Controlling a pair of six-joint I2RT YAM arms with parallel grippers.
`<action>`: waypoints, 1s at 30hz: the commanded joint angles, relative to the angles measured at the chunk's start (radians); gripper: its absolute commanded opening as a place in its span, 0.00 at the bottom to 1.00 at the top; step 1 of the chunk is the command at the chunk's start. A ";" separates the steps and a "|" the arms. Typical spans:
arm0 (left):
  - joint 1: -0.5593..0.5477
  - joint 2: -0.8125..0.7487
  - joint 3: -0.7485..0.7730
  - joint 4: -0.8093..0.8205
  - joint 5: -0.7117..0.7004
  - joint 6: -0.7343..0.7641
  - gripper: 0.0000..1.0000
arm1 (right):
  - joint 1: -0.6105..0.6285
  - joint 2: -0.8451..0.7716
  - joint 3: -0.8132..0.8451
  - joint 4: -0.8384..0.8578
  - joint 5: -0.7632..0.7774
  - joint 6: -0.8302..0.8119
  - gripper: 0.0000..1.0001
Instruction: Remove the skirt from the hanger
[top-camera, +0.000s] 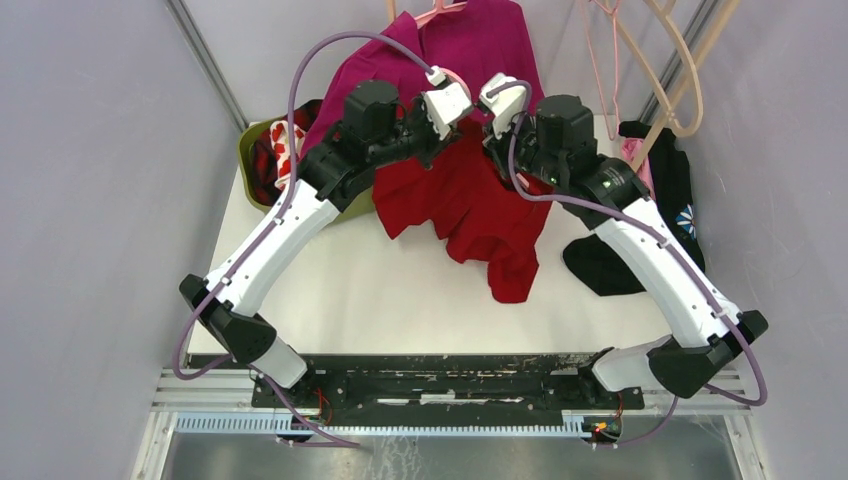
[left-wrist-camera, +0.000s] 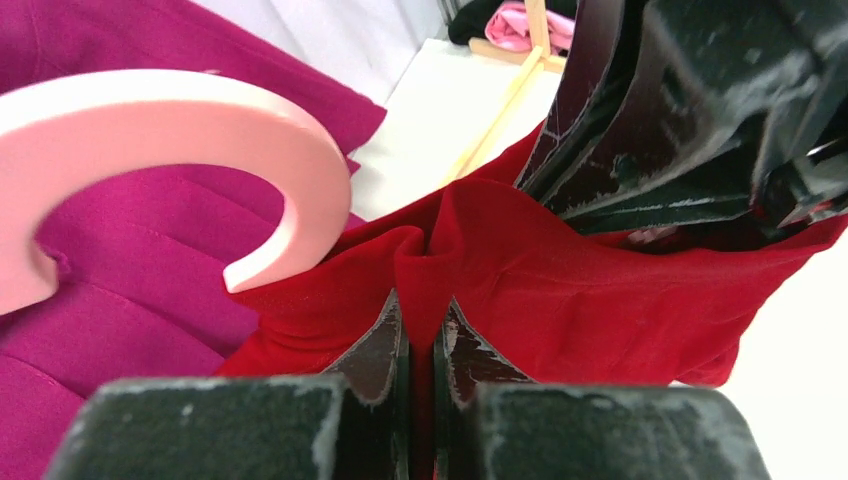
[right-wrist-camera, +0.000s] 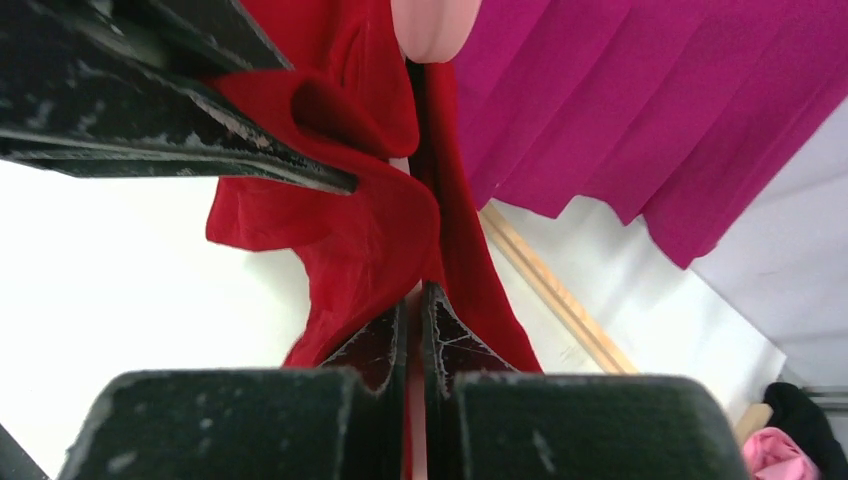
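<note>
The red skirt (top-camera: 470, 210) hangs bunched between both grippers above the table, its lower part hanging free over the white top. My left gripper (left-wrist-camera: 422, 305) is shut on a fold of the skirt (left-wrist-camera: 560, 290), just below the pink hanger's hook (left-wrist-camera: 200, 130). My right gripper (right-wrist-camera: 413, 292) is shut on the skirt's cloth (right-wrist-camera: 370, 230). The two grippers stand close together, facing each other (top-camera: 478, 118). In the top view the hanger is partly hidden by the wrists.
A magenta garment (top-camera: 470, 50) hangs right behind the grippers. A green basket of clothes (top-camera: 262, 160) sits at the back left. Black garments (top-camera: 600, 265) lie at the right. Pale hangers (top-camera: 610, 50) on a wooden rack (top-camera: 690, 80) stand at the back right.
</note>
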 joint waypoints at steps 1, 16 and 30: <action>-0.083 -0.040 -0.016 0.029 0.159 -0.079 0.03 | 0.006 -0.046 0.166 0.252 0.054 -0.016 0.01; -0.185 0.065 0.129 0.047 0.189 -0.168 0.03 | 0.005 0.078 -0.001 0.648 0.176 0.120 0.01; -0.197 0.020 -0.019 0.045 0.123 -0.141 0.03 | -0.001 0.032 0.238 0.515 0.274 0.041 0.01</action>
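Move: The left hand already pinches the red skirt by its waist edge; the right hand grips the pink hanger about 7 cm to its right, some 3 cm nearer and slightly higher. The hanger's hook stands about 7 cm ahead of the left hand and 3 cm above it. The magenta garment hangs about 14 cm straight ahead of the left hand. From the right hand, the pinched waist edge is about 7 cm left and 3 cm ahead. The right hand keeps its grip on the hanger, first lifting nearly 4 cm with a slight draw to the right, then driving forward while dipping, and rising again, to end about 5 cm farther out and as much higher, its fingers tipped up and turned clockwise by some 10 degrees each. The left hand holds on to the skirt's waist, rises some 3 cm, then sinks part-way back while easing about 3 cm to the right towards the hanger, so that the right gripper comes in close over the left fingers. ##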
